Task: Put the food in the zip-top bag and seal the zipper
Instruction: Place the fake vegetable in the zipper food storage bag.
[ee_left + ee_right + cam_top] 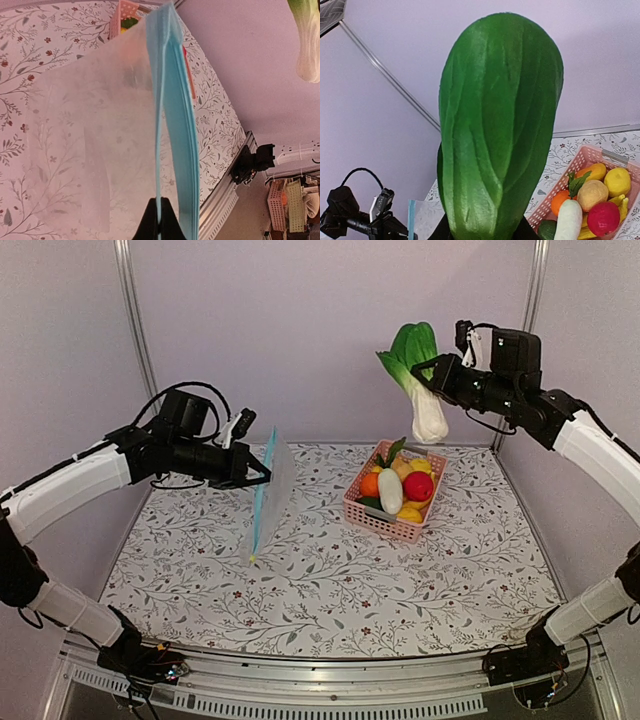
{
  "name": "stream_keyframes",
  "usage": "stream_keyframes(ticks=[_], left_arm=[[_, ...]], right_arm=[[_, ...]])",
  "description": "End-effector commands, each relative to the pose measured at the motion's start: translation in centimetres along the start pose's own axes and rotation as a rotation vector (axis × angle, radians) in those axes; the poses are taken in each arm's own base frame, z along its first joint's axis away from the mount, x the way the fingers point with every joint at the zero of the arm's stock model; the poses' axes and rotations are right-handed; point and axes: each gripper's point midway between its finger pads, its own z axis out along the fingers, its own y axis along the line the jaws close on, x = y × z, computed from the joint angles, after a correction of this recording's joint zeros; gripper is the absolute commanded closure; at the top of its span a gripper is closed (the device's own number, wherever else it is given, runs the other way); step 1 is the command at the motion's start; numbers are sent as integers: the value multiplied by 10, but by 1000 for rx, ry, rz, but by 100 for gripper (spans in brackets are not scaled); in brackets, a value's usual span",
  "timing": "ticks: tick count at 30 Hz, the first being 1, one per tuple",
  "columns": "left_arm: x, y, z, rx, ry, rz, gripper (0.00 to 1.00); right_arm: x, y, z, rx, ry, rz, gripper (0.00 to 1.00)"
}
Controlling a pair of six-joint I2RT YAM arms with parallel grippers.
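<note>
My left gripper (262,472) (160,220) is shut on one lip of the light-blue zipper (159,150) (262,502). It holds the clear zip-top bag (275,485) (90,140) upright above the table, and the other zipper lip stands apart to the right. High over the basket, my right gripper (432,373) (482,235) is shut on the big bok choy (415,365) (500,130). Its green leaves point toward the bag and its white stem hangs down. A red-pink round fruit (418,485) (603,218) and a pale peach fruit (592,194) lie in the basket.
The pink slatted basket (380,523) (580,160) stands right of centre and holds more toy produce: an orange, yellow pieces, a white vegetable. Purple walls and metal corner posts close in the back and sides. A floral cloth covers the table (330,590).
</note>
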Motion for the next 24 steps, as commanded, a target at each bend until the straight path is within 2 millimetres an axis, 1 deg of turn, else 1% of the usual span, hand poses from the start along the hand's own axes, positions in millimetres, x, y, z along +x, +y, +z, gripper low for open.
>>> stream_keyframes(ticks=[1,4,6,10,14,17,19,20,24], left_arm=[[-7,-36,5,95,-13,4,100],[-5,-50,11,126,5,15,100],[-3,-53,16,135,20,14,100],[0,-56,24,150,39,-2,100],[3,-59,34,163,50,-16,100],[2,-61,40,174,47,-25,100],[2,-61,45,173,44,-32,100],[2,-60,47,167,41,-30,100],[4,-56,57,140,33,-33,100]], right_arm=[[18,69,-13,-176,-3,-114,74],[30,103,-23,-252,-12,-169,74],[37,120,-31,-293,-28,-195,73],[60,145,-40,-360,-62,-237,73],[69,163,-42,-377,-138,-227,74],[79,177,-38,-380,-174,-210,74],[81,180,-32,-337,-197,-201,74],[88,182,-26,-319,-195,-201,74],[100,185,-13,-270,-223,-170,74]])
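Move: The right hand already holds the bok choy high up; the bag mouth it is bound for lies about 26 cm to its left, 10 cm back and 20 cm below. The basket sits some 5 cm ahead of that hand, 3 cm to its right and 36 cm below. From the left hand, still gripping the bag's zipper edge, the bok choy is about 9 cm ahead, 28 cm right and 14 cm up. Right hand swings the bok choy some 20 cm left and back towards the bag; left brings it 7 cm right. ##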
